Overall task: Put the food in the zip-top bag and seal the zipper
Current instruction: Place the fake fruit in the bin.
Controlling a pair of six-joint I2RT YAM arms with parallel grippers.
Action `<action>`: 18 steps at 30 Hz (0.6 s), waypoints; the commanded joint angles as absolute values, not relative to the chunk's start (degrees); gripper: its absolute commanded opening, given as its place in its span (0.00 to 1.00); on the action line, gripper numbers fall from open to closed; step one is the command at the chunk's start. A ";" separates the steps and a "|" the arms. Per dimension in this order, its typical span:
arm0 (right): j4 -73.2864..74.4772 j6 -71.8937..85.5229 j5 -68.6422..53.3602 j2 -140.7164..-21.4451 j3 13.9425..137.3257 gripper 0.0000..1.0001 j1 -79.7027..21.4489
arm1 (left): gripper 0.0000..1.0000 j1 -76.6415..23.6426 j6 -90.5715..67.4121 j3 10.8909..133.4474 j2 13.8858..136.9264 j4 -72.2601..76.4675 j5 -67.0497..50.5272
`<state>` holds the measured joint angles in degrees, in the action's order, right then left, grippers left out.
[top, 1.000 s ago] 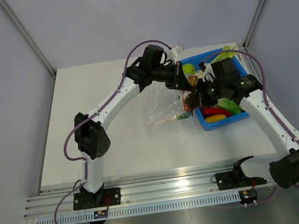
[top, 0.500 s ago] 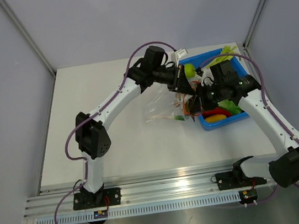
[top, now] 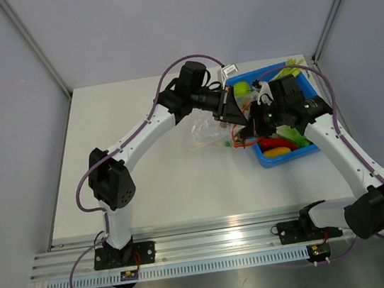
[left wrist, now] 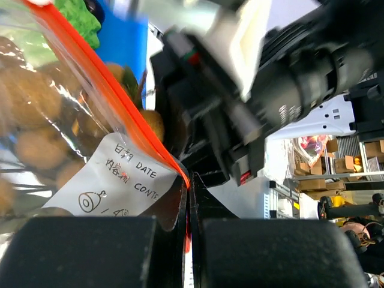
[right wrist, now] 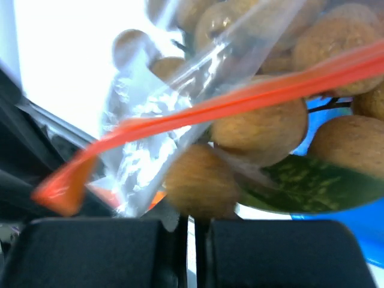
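Note:
The clear zip-top bag (top: 208,133) hangs between both grippers beside the blue bin. My left gripper (top: 236,113) is shut on the orange-red zipper (left wrist: 120,102) at the bag's mouth, shown at the jaws in the left wrist view (left wrist: 189,201). My right gripper (top: 249,127) is shut with the cluster of brown balls (right wrist: 201,186) at its tips (right wrist: 193,225), pressed against the bag mouth. The zipper (right wrist: 240,102) crosses in front of the balls. More brown balls (left wrist: 36,144) show through the plastic. A green apple (top: 241,88), yellow (top: 277,152), red and green pieces lie in the bin.
The blue bin (top: 287,160) stands at the back right, just right of both grippers. Green onions (top: 288,67) lie at its far edge. A white label (left wrist: 120,180) is on the bag. Grey walls close in the table on the left, back and right.
The left arm's elbow has swung left and the bag has shifted slightly left. The right gripper has stayed at the bag mouth, with the brown cluster now less exposed from above.

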<state>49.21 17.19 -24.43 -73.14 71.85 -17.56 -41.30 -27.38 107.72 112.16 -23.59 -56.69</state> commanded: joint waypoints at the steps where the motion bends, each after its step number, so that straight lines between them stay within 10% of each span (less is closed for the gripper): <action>1: 39.91 21.44 -22.68 -67.86 71.72 0.00 -17.75 | 0.00 -41.57 -26.10 106.79 108.11 -21.36 -60.29; 12: 30.67 26.81 -23.12 -71.28 66.27 0.01 -17.75 | 0.00 -41.49 -28.21 106.26 107.67 -18.11 -61.35; 18: 35.50 25.05 -20.13 -67.24 67.76 0.46 -17.75 | 0.00 -39.47 -33.66 103.45 107.49 -12.31 -60.73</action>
<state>36.45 25.71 -21.74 -70.83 65.76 -17.41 -40.27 -29.93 104.60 110.72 -18.74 -58.94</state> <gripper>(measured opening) 0.427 0.005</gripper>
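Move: The right hand still grips the brown fruit bunch by its twigs, with the fruits about 5 cm ahead, 3 cm left and 3 cm below it. The bag's open mouth lies roughly 3 cm ahead, 2 cm left and 1 cm above. In the bin, the red pepper is some 2 cm ahead, 10 cm right and 17 cm down. From the left hand, shut on the orange rim, the mouth's middle is about 3 cm ahead, 2 cm left and 6 cm below. Pinching the twigs at first, the right hand tosses the bunch up about 3 cm into the bag's mouth, then sinks back to its starting height while easing forward some 2.5 cm, and there opens its fingers nearly halfway to release the twigs. The left hand keeps its pinch on the orange rim and holds the bag almost still. ##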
